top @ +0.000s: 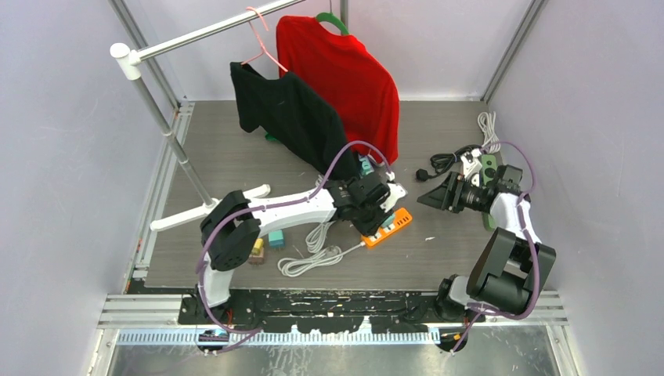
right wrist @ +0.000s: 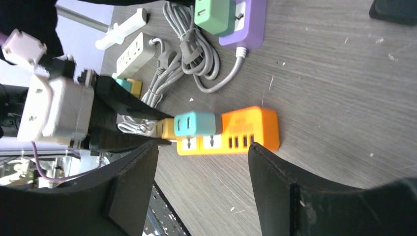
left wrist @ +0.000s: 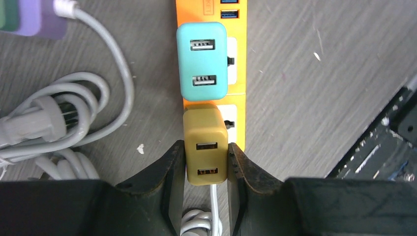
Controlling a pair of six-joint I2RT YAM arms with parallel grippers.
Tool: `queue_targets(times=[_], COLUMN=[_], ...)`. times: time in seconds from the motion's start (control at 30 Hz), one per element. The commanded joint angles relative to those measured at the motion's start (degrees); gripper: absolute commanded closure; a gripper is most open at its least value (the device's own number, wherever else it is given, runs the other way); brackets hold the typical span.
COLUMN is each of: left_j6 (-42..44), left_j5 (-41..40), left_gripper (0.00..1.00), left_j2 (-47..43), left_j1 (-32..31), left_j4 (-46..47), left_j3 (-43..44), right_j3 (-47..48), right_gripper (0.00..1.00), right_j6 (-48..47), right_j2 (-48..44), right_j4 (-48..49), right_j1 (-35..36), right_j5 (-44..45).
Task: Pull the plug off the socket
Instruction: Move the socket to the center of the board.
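An orange power strip point(top: 389, 225) point(left wrist: 196, 12) point(right wrist: 251, 125) lies on the grey table. Two plugs sit in its sockets: a teal one point(left wrist: 202, 61) point(right wrist: 196, 123) and a mustard-yellow one point(left wrist: 205, 145) point(right wrist: 167, 129) at the cable end. My left gripper point(top: 376, 205) point(left wrist: 206, 147) is shut on the yellow plug, one black finger pressed against each of its sides. The plug still sits on the strip. My right gripper point(top: 438, 192) point(right wrist: 202, 147) hangs open to the right of the strip, facing it, with nothing between its fingers.
A purple power strip point(right wrist: 246, 24) with a green plug and a coiled grey cable point(left wrist: 49, 123) lie beside the orange one. A white strip point(right wrist: 133, 46) is further left. A red shirt point(top: 344, 70) and a black shirt point(top: 290, 117) hang from the rack point(top: 168, 125). Cables point(top: 438, 164) lie at the right.
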Motion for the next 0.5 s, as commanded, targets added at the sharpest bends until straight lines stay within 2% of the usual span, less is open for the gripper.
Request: queue_targets(times=[0.0, 0.03, 0.07, 0.13, 0.17, 0.27, 0.37, 0.4, 0.47], left_j6=[6.65, 7.41, 7.79, 8.14, 8.25, 7.73, 6.57, 5.90, 4.92], left_j5=[8.04, 8.71, 9.00, 9.50, 9.65, 9.21, 8.24, 7.98, 7.43], left_gripper=[1.00, 1.00, 1.00, 1.00, 1.00, 1.00, 1.00, 0.99, 0.96], left_j2=[-3.32, -3.71, -3.98, -4.47, -4.79, -5.23, -5.70, -5.94, -6.18], left_j1=[-2.34, -2.68, -3.20, -4.07, -4.48, -5.54, -6.04, -6.04, -6.13], left_j4=[1.58, 1.78, 2.00, 2.94, 3.58, 5.10, 6.56, 7.19, 8.24], left_j3=[-5.51, -6.76, -7.66, -9.50, -10.38, -12.04, -13.19, -13.59, -14.14], right_j3=[9.67, 11.91, 14.38, 18.08, 18.88, 18.86, 17.39, 16.89, 16.00], right_gripper=[0.27, 0.27, 0.27, 0.26, 0.23, 0.20, 0.08, 0.02, 0.00], right_j6=[-28.72, -38.82, -49.82, -78.71, -86.43, -91.01, -99.63, -99.92, -98.94], right_j2=[2.92, 4.94, 7.31, 12.83, 15.37, 16.78, 13.80, 12.72, 10.21], right_j4=[-22.30, -30.79, -43.44, -63.86, -67.58, -68.18, -67.89, -66.84, -63.93], right_j1=[-0.14, -0.18, -0.18, -0.16, -0.18, 0.31, 1.27, 1.54, 2.53], right_j5=[-1.51, -1.32, -1.20, -0.07, 0.81, 3.01, 4.69, 4.60, 5.25])
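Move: The left hand already holds the yellow plug in the orange socket; the socket's middle lies about 4 cm to its right, 1 cm ahead and 3 cm below, and the teal plug 4 cm right and 3 cm ahead. The purple socket is roughly 17 cm ahead and 1 cm left, the coiled cord some 17 cm left and 7 cm back. From the right hand, the orange socket lies about 13 cm left, 7 cm back and 9 cm lower. Keeping its pinch on the yellow plug, the left hand draws the orange socket back across the board towards the front edge, about 6 cm at an even height, turning some 15 degrees clockwise and slowing towards the end. The empty right hand also moves back about 5 cm, rising slightly and then dipping, while it swings some 35 degrees counter-clockwise to point its fingers left, rolls, and opens from partly to almost fully open. ##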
